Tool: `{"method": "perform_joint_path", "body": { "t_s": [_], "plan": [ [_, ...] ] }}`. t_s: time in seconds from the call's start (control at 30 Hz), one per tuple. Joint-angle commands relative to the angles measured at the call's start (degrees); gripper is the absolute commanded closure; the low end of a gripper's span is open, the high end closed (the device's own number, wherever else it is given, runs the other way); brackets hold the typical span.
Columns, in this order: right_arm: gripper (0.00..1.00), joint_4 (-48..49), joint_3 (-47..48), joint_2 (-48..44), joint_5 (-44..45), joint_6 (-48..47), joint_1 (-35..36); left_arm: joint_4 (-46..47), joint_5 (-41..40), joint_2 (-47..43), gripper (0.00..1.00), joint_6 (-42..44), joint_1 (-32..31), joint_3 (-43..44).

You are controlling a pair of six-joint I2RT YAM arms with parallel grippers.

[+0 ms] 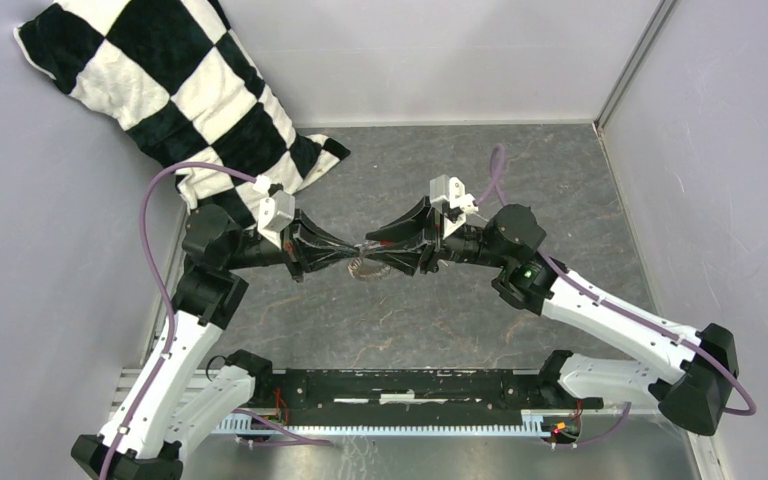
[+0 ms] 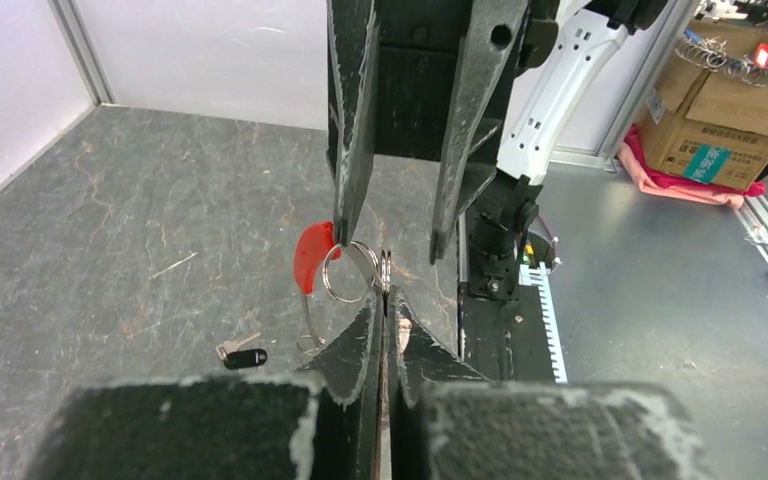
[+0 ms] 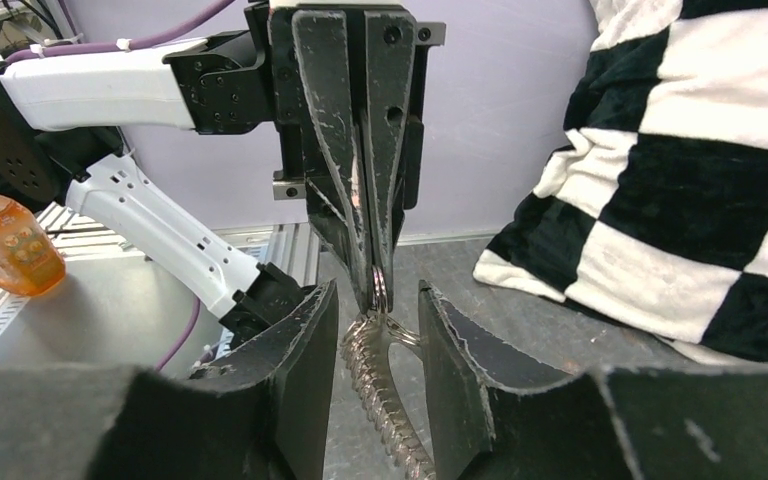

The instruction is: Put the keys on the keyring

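Note:
The keyring (image 2: 345, 272) is a thin silvery loop held up above the table, with a red tag (image 2: 312, 258) on it. My left gripper (image 2: 387, 300) is shut on the ring's edge. A string of small silvery pieces (image 3: 380, 390) hangs from the keyring (image 3: 381, 288). My right gripper (image 3: 378, 295) faces the left one, open, with one finger on each side of the ring. In the left wrist view one of its fingertips (image 2: 338, 232) touches the tag. A loose key (image 2: 243, 356) with a black head lies on the table below. In the top view both grippers (image 1: 352, 256) (image 1: 375, 250) meet at mid-table.
A black-and-white checkered cushion (image 1: 180, 90) leans in the far left corner. Grey walls enclose the table on three sides. An orange bottle (image 3: 5, 245) and a cardboard box (image 2: 730, 110) stand beyond the table's near edge.

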Motion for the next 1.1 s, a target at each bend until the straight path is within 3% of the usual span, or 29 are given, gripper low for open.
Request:
{"method": "perform_joint_path", "body": {
  "t_s": [0.0, 0.4, 0.47, 0.57, 0.67, 0.7, 0.77, 0.8, 0.93, 1.07],
  "plan": [
    [0.6, 2.2, -0.2, 0.6, -0.4, 1.6, -0.1, 4.9, 1.5, -0.6, 0.98, -4.6, -0.2, 0.7],
    [0.78, 4.8, -0.3, 2.5, -2.6, 3.6, 0.0, 4.4, 1.8, -0.5, 0.98, -4.0, -0.2, 2.2],
    [0.83, 5.2, -0.5, 2.8, -3.0, 3.9, -0.1, 4.6, 1.8, -0.4, 0.98, -4.1, -0.2, 2.2],
    [0.99, 4.8, -0.7, 2.8, -3.0, 3.7, -0.1, 4.7, 1.8, -0.5, 0.98, -4.2, -0.2, 2.3],
    [0.99, 1.9, 0.1, 2.7, -3.0, 1.9, -0.1, 2.5, 2.3, -0.4, 0.98, -2.6, -0.2, 2.8],
    [0.99, -1.5, 1.5, 2.7, -2.5, -0.1, -0.1, -1.1, 2.7, 0.0, 0.92, 0.3, -0.2, 4.2],
    [0.99, -9.3, 4.8, 3.0, -0.7, -4.7, -0.1, -15.6, 2.8, 1.4, 0.6, 10.2, -0.2, 8.3],
    [0.99, -12.5, 6.3, 3.2, -0.2, -7.2, -0.1, -23.0, 2.6, 2.4, 0.53, 17.3, -0.2, 10.5],
    [0.99, -23.2, 10.8, 4.4, 0.5, -12.7, -0.1, -40.4, 0.7, 4.8, 0.45, 35.0, -0.2, 16.1],
    [0.99, -30.3, 14.2, 5.2, 0.4, -16.7, 0.0, -46.6, 0.6, 4.6, 0.42, 42.7, -0.2, 17.4]
  ]
}}
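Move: From the right hand, the small rings of the keyring lie about 1 cm left and 1 cm lower, level fore and aft, between its part-open fingertips. They stick out of the left hand's shut fingers, roughly 1 cm to that hand's right. From the right hand, the keyring's red sleeve is about 2 cm ahead, 2 cm right and 2 cm lower; the key with the black fob is on the table, some 12 cm ahead, 13 cm right and 36 cm below. The right hand eases about 1 cm left and slightly down to bring its fingertips around the rings, and shuts on one while the left hand stays practically still and keeps its pinch. Once the right fingers are shut, the left fingers open wide, let go and draw about 1 cm left, and the right hand carries the keyring down some 3 cm and a little forward, its fingertips tipping down about 15 degrees. ##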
